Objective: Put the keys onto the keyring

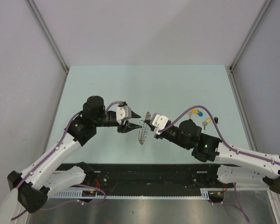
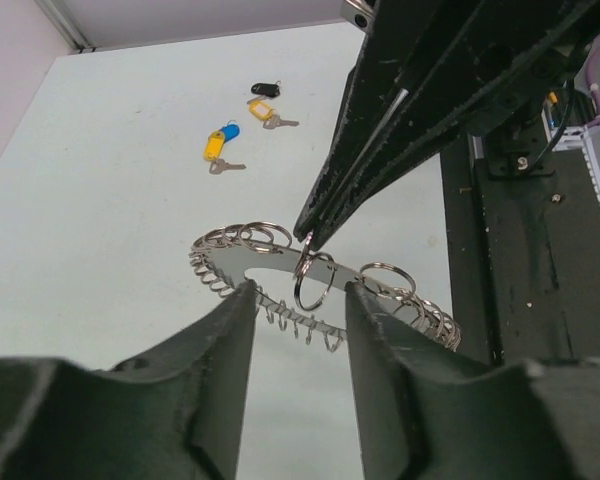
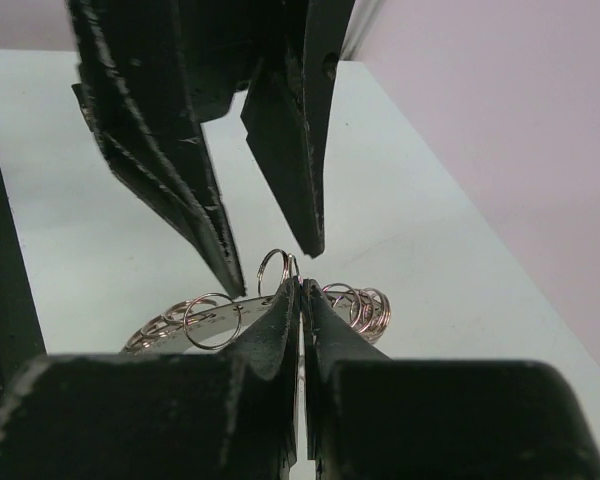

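The keyring [image 1: 142,131], a silvery band strung with several small wire loops, hangs above the table between both arms. My right gripper [image 3: 302,285] is shut on the keyring [image 3: 212,314] at its edge, where one loop stands up. In the left wrist view the right gripper [image 2: 308,236] comes down onto the keyring [image 2: 270,264] from above. My left gripper [image 2: 298,292] is open, its fingertips either side of that loop at the band's near edge, with nothing pinched. The keys [image 1: 196,113] lie on the table at the right: a yellow and blue one [image 2: 217,146], a yellow one [image 2: 263,107] and a black one [image 2: 265,88].
The pale green table [image 1: 107,88] is walled in by grey panels on the left, back and right. A black rail with cables [image 1: 144,175] runs along the near edge between the arm bases.
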Controlling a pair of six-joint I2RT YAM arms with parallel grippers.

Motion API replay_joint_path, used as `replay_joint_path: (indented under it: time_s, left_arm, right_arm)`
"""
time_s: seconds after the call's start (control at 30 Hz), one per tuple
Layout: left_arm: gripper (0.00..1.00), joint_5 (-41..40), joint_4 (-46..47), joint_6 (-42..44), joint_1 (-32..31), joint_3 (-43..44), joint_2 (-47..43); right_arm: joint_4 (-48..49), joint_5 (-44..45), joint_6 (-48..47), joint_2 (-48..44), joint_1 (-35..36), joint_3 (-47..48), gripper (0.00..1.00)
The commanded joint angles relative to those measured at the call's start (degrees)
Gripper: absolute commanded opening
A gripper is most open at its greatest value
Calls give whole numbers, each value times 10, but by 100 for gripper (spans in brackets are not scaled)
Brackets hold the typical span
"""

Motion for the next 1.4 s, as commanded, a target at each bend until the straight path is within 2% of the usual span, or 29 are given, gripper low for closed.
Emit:
replay_joint_path:
  time_s: [0.0,0.03,0.17,0.33,0.53,0.87,1.37]
  left_arm:
    - [52,-13,-32,20,1,11,-44]
    - [57,-17,-31,12,1,9,-56]
    - [60,-66,8,-15,1,-13,-85]
    - [60,-152,56,-40,1,-31,-99]
    - [61,-187,57,-62,1,-14,-61]
    - [66,-114,33,-65,0,-2,-31]
    - [74,18,72,-108,-10,-24,-77]
  right_arm:
    - [21,-4,4,-17,1,6,0]
    - [21,-4,4,-17,1,6,0]
    - [21,-5,4,-19,1,6,0]
    - [24,-6,2,-20,1,7,0]
    - [24,-8,4,-21,1,7,0]
    - [26,2,4,-20,1,6,0]
    - [29,15,1,-10,1,7,0]
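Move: Between the left hand's half-open fingertips stands one small ring of the keyring, about 2 cm to the hand's right and 1 cm below it. A second small ring sits some 3 cm nearer the base and 4 cm right; the middle of the grey disc lies roughly 2 cm back, 4 cm right and 4 cm below. From the right hand, which already pinches the disc's upper rim, the upright ring is about 2 cm left, level in reach and 1 cm lower. Backing off from the upright small ring, the left hand opens wider and goes left and up about 3 cm, then swings forward some 4 cm, yawing about 15 degrees counter-clockwise, and sinks to its old height. From there it sweeps back toward the base about 4 cm, turning most of the way back and rising again, fingers spread wide. The right hand stays put and keeps its pinch on the keyring. ##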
